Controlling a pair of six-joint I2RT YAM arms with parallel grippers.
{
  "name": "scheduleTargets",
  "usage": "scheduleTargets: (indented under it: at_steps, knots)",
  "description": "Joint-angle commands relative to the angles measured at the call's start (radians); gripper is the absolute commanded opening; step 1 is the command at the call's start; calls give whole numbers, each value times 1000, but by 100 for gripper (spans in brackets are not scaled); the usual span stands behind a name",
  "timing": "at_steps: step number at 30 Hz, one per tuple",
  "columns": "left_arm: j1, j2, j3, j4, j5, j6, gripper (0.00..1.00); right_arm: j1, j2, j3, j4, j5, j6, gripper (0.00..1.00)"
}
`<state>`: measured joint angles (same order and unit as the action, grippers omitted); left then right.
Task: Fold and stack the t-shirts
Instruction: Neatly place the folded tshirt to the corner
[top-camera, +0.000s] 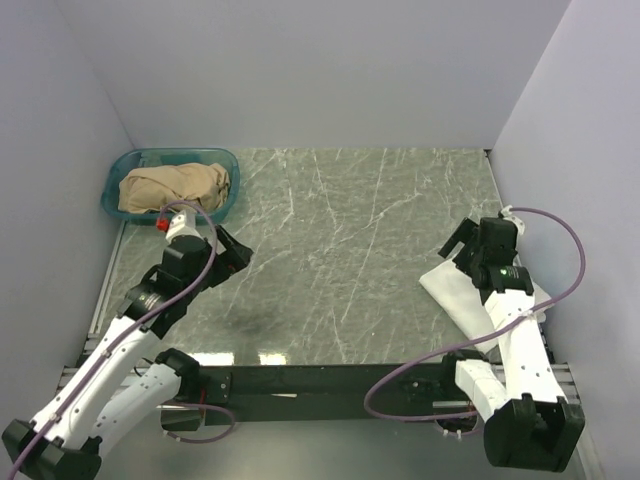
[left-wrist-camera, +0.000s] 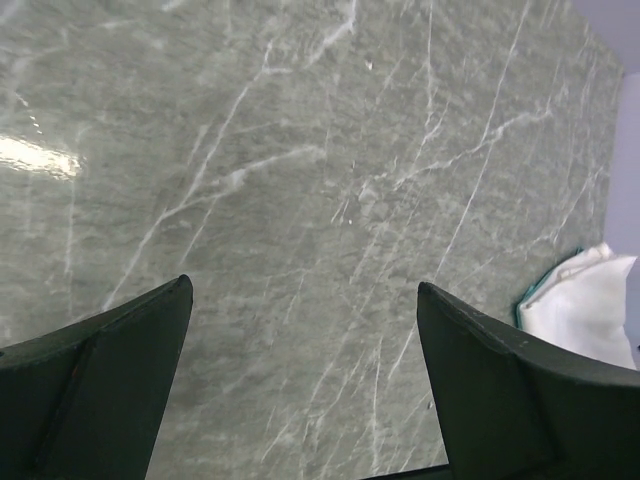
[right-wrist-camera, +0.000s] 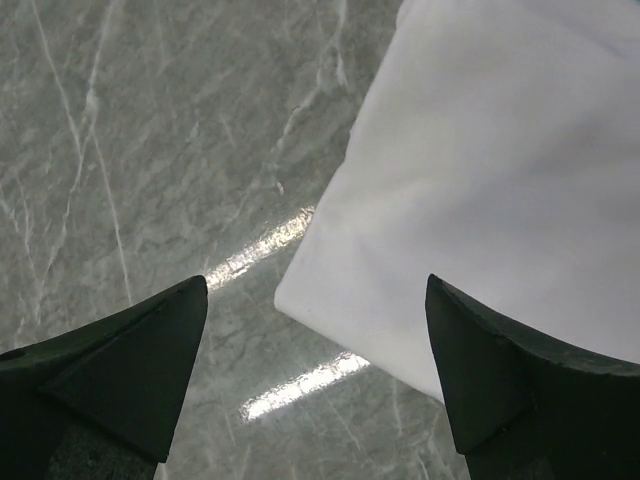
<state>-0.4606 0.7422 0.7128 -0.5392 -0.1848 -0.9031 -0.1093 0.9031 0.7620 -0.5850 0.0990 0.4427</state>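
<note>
A folded white t-shirt lies flat on the right side of the table, partly under my right arm. In the right wrist view its near corner sits between and below the fingers. A thin teal-green edge shows under the white t-shirt in the left wrist view. My right gripper hovers open over that corner, holding nothing. On the left side, my left gripper stands open above bare table, far from the shirts.
A teal plastic basket stands at the back left with a bundled tan cloth in it, just behind my left wrist. The marbled grey-green table is walled on the left, back and right.
</note>
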Motion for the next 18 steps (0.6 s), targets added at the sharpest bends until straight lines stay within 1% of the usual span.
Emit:
scheduleTargets:
  at_steps: [1,3,4,7,9,13,17,18]
  knots:
    - [-3,-61,57,-68,-71,-26,99,0,-43,-36,89,67,71,96]
    - [-3,-90,45,-82,-79,-39,99,-1,-23,-64,90,90,126,97]
    - [-3,-104,39,-82,-76,-46,99,-3,17,-70,94,87,134,97]
    - [-3,-109,22,-82,-65,-56,99,-7,112,-78,85,85,177,96]
    - [-3,-103,22,-90,-67,-60,99,-9,146,-98,76,82,220,96]
    - [-3,-80,14,-76,-65,-62,99,-9,158,-202,143,-31,254,96]
    - [-3,-60,11,-59,-61,-57,100,-19,187,-233,181,-24,258,97]
    - [-3,-55,10,-56,-61,-54,99,-50,227,-228,191,-42,254,97]
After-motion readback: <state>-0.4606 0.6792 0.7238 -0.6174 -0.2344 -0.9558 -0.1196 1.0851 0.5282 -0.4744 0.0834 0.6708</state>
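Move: The folded white t-shirt's middle lies some 7 cm back and 10 cm to the right of the open right hand, about 14 cm below it; its left corner is nearest. The table's right edge, at the same level, runs about 20 cm to the hand's right, straight across. For the left hand, the white t-shirt is far off, roughly 67 cm to the right, 6 cm back and 18 cm below. The open right hand sinks about 11 cm towards the white t-shirt's left part, easing 3 cm back, fingers tipping down. ##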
